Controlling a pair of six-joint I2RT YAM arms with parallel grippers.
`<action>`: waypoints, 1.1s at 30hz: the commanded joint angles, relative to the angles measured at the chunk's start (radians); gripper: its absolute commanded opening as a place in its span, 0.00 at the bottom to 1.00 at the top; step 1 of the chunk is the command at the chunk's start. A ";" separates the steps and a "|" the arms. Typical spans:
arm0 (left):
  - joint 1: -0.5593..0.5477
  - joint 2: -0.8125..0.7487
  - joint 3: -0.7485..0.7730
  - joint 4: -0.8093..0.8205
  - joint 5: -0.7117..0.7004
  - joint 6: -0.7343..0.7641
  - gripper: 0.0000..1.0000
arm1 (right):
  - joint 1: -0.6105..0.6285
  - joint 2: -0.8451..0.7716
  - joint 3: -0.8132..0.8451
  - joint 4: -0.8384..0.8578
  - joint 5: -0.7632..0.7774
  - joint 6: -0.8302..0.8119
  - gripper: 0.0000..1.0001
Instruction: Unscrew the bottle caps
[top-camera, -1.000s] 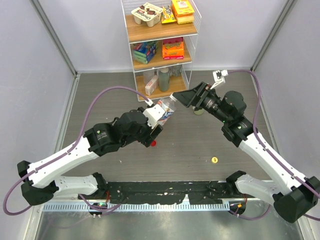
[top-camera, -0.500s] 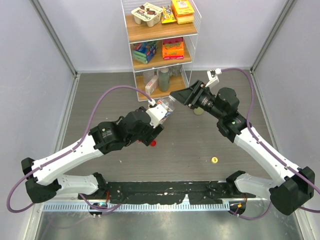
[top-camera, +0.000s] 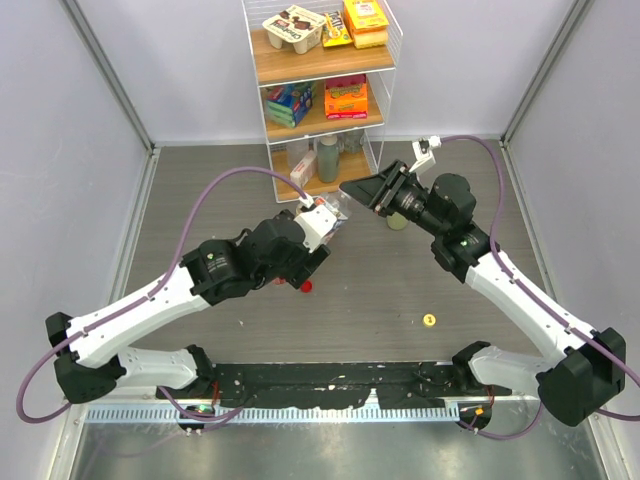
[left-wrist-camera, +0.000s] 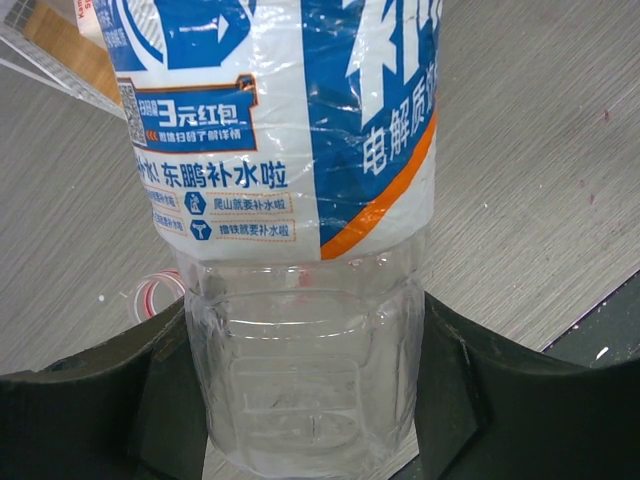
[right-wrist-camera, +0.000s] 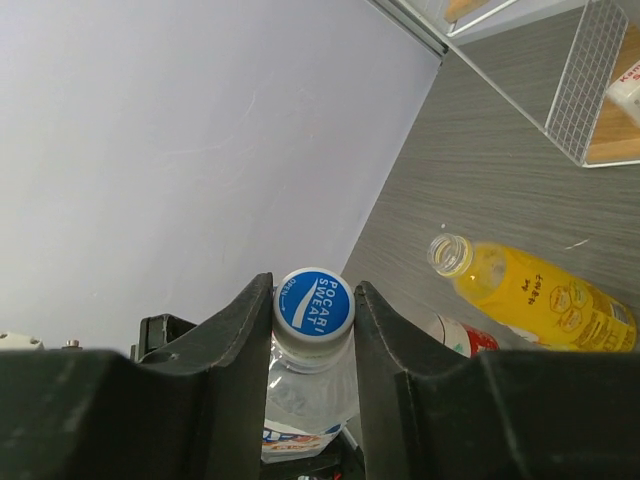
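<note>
My left gripper (left-wrist-camera: 310, 400) is shut on the base of a clear bottle (left-wrist-camera: 300, 200) with a blue-white label and holds it tilted above the table (top-camera: 325, 222). The bottle's white cap (right-wrist-camera: 314, 303), with a blue printed top, sits squeezed between the fingers of my right gripper (right-wrist-camera: 314, 310), which is shut on it. From above, the right gripper (top-camera: 352, 192) meets the bottle's neck. A yellow juice bottle (right-wrist-camera: 530, 290) stands uncapped on the table, with a red-label bottle (right-wrist-camera: 460, 335) beside it. A red cap (top-camera: 306, 286) and a yellow cap (top-camera: 429, 320) lie loose on the table.
A white wire rack (top-camera: 320, 90) with boxed goods and bottles stands at the back centre, just behind both grippers. The yellow juice bottle (top-camera: 397, 221) stands partly hidden behind my right wrist. Grey walls close in on the left and right.
My right gripper has slid left onto the bottle's top and closed on the cap. The left arm has shifted only slightly, still holding the bottle.
</note>
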 joint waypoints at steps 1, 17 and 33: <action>-0.004 0.010 0.042 0.000 -0.011 0.012 0.00 | 0.005 0.002 0.009 0.058 -0.028 0.004 0.15; -0.003 -0.063 0.006 0.032 0.081 -0.031 0.00 | 0.005 -0.073 -0.053 0.230 -0.164 -0.063 0.02; -0.001 -0.223 -0.057 0.161 0.562 -0.072 0.00 | 0.005 -0.162 -0.085 0.422 -0.410 -0.103 0.02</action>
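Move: The left gripper already holds the water bottle by its lower body. The blue-and-white cap is about 9 cm ahead of that hand, 7 cm to its right and 9 cm above it, already between the right finger pads. Below the left hand by some 15 cm stand the open yellow bottle, about 13 cm ahead and 2 cm left, and the open cola bottle, about 7 cm ahead and 8 cm left. Keep both grips, left on the bottle's body and right on its cap. After a brief pause, draw both hands together back towards the base and up, the left about 6 cm back and 4 cm up, the right a little farther. Meanwhile swing the left fingers clockwise, lowering that hand's left side, and tip the right fingers upward by some 20 degrees while turning them counter-clockwise. ##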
